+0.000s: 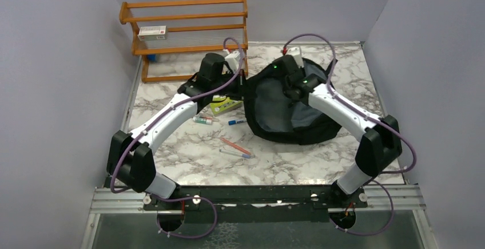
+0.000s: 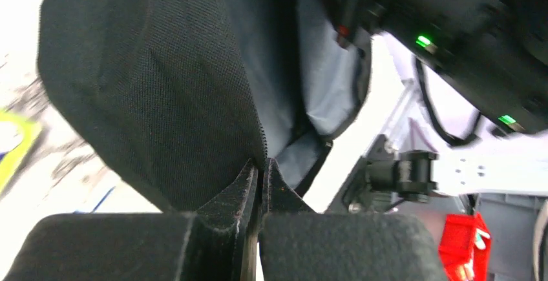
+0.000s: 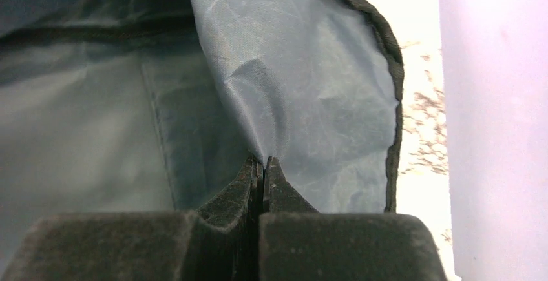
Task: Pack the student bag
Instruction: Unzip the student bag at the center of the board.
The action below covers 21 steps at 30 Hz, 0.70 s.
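The student bag (image 1: 297, 124), black with a grey lining, lies open on the marble table at centre right. My left gripper (image 2: 262, 165) is shut on the bag's black zipper edge (image 2: 258, 132) at its left side and holds it up. My right gripper (image 3: 262, 162) reaches inside the bag and is shut on a fold of the grey lining (image 3: 291, 87). In the top view its fingertips are hidden by its own wrist. A green book (image 1: 225, 105) lies just left of the bag.
Several pens lie on the table in front of the bag: an orange one (image 1: 235, 145), a blue one (image 1: 237, 122) and a marker (image 1: 203, 120). A wooden rack (image 1: 189, 31) holding a small box (image 1: 152, 31) stands at the back left. Walls close in on both sides.
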Available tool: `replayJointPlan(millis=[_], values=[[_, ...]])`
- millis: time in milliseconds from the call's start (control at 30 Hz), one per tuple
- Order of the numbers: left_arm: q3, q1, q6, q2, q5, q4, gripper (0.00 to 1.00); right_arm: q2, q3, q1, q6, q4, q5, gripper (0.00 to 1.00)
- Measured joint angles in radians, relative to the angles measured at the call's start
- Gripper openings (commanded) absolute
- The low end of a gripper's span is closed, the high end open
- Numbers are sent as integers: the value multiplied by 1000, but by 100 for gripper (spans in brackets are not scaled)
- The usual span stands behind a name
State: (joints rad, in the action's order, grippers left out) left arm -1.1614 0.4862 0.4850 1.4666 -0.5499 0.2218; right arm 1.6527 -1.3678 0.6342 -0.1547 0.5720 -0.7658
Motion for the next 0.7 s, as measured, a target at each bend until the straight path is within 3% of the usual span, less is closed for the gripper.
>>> replayJointPlan(millis=[133,433,533,700], values=[[-144,121,32,46,1,-8,0,-76,-7,-98,16,11,-32,1],[-300,329,82,245,40,2,0,-93,-32,-287,68,68,-56,1],[-295,367,95,265,61,-2,0,-93,-58,-328,69,87,-32,0],[-128,385,131,256,97,-105,0,-93,-19,-354,41,105,91,1]])
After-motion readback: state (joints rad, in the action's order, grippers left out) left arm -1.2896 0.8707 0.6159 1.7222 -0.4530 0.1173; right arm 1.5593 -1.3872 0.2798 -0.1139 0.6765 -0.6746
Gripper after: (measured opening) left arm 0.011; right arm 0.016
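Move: The left gripper's pinched bag edge goes to clear board about 14 cm right, 8 cm back and 20 cm below it; the blue marker is 4 cm left and 9 cm back of the gripper, the green book about 8 cm left and 2 cm back, the red pencil 4 cm left and 18 cm back, all some 20 cm below. The right gripper's grip on the grey lining goes to board about 14 cm right, level fore-and-aft, 17 cm below. Keep both grippers shut on the open student bag and swing it right together: bring the left gripper some 14 cm right and 8 cm back, away from the green book, and the right one about 14 cm right. Arc each up some 5 cm first, then sink, the left ending below its start; turn both about 15 degrees clockwise. ##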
